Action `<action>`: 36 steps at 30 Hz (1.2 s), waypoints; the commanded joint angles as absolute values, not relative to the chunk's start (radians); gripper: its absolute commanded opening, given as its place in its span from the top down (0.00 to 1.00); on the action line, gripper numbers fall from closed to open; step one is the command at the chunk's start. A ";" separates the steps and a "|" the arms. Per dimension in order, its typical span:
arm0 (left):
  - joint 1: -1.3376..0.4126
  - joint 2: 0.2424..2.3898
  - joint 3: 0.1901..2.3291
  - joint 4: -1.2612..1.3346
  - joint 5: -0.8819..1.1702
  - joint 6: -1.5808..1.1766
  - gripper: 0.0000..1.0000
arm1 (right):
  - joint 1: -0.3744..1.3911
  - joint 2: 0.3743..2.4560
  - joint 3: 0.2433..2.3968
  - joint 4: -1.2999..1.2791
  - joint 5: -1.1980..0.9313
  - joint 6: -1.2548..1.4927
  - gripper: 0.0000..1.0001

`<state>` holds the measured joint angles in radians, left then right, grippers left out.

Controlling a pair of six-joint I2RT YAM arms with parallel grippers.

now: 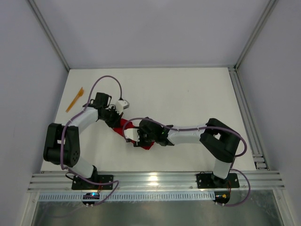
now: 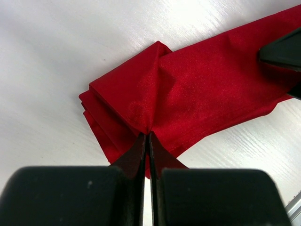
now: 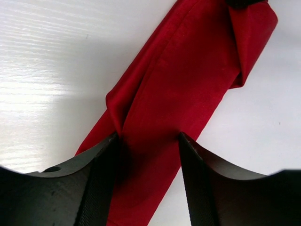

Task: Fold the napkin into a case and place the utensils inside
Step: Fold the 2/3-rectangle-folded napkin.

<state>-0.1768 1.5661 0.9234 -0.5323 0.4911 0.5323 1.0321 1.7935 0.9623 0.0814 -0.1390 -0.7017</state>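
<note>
The red napkin [image 1: 125, 127] lies mid-table, folded into a long narrow strip [image 3: 188, 75] with layered folds at one end [image 2: 113, 117]. My left gripper [image 2: 148, 135] is shut, its tips pinching a puckered crease of the napkin at that end. My right gripper [image 3: 148, 137] is open and set down astride the strip's other end, with cloth lying between its fingertips [image 3: 113, 139] and bunching against the left one. From above, the two grippers [image 1: 114, 121] [image 1: 137, 136] face each other across the cloth. Orange utensils [image 1: 75, 99] lie at the far left, away from both arms.
The white table [image 1: 188, 94] is bounded by grey walls and an aluminium rail [image 1: 155, 179] at the near edge. A purple cable loops over each arm. The right gripper's finger [image 2: 282, 49] shows at the edge of the left wrist view.
</note>
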 commanded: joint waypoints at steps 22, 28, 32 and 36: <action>-0.178 1.582 0.950 -0.532 0.515 0.569 1.00 | 1.065 1.782 0.923 0.129 0.023 -0.689 0.48; -0.178 1.583 0.951 -0.535 0.512 0.571 1.00 | 1.068 1.815 0.931 0.169 0.113 -0.647 0.65; -0.176 1.582 0.953 -0.537 0.512 0.572 1.00 | 1.068 1.812 0.927 0.196 0.121 -0.609 0.83; -0.176 1.568 0.956 -0.540 0.526 0.568 1.00 | 1.068 1.801 0.923 0.222 0.118 -0.575 0.90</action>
<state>-0.1764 1.5818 0.9257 -0.5365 0.4984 0.5564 1.0649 1.8088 0.9310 0.1650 0.0967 -0.6189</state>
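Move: Just under and between the open right fingertips lies the middle stretch of the folded napkin, about 1 cm ahead and 1 cm below that hand. The napkin's left end, held by the left gripper, is roughly 9 cm to the left and 6 cm farther out; its right end lies some 6 cm to the right and 3 cm back. From the left hand, the middle stretch is about 9 cm right and 5 cm back. The right fingers close on the napkin's middle stretch and pinch a gathered ridge of its layers. The hand first edges forward about 2 cm, partly closing, then backs off 1 cm, sinking and reopening slightly, before creeping forward again as the fingers shut, having turned some 10 degrees clockwise. The left gripper keeps its pinch on the left end, nearly still. ##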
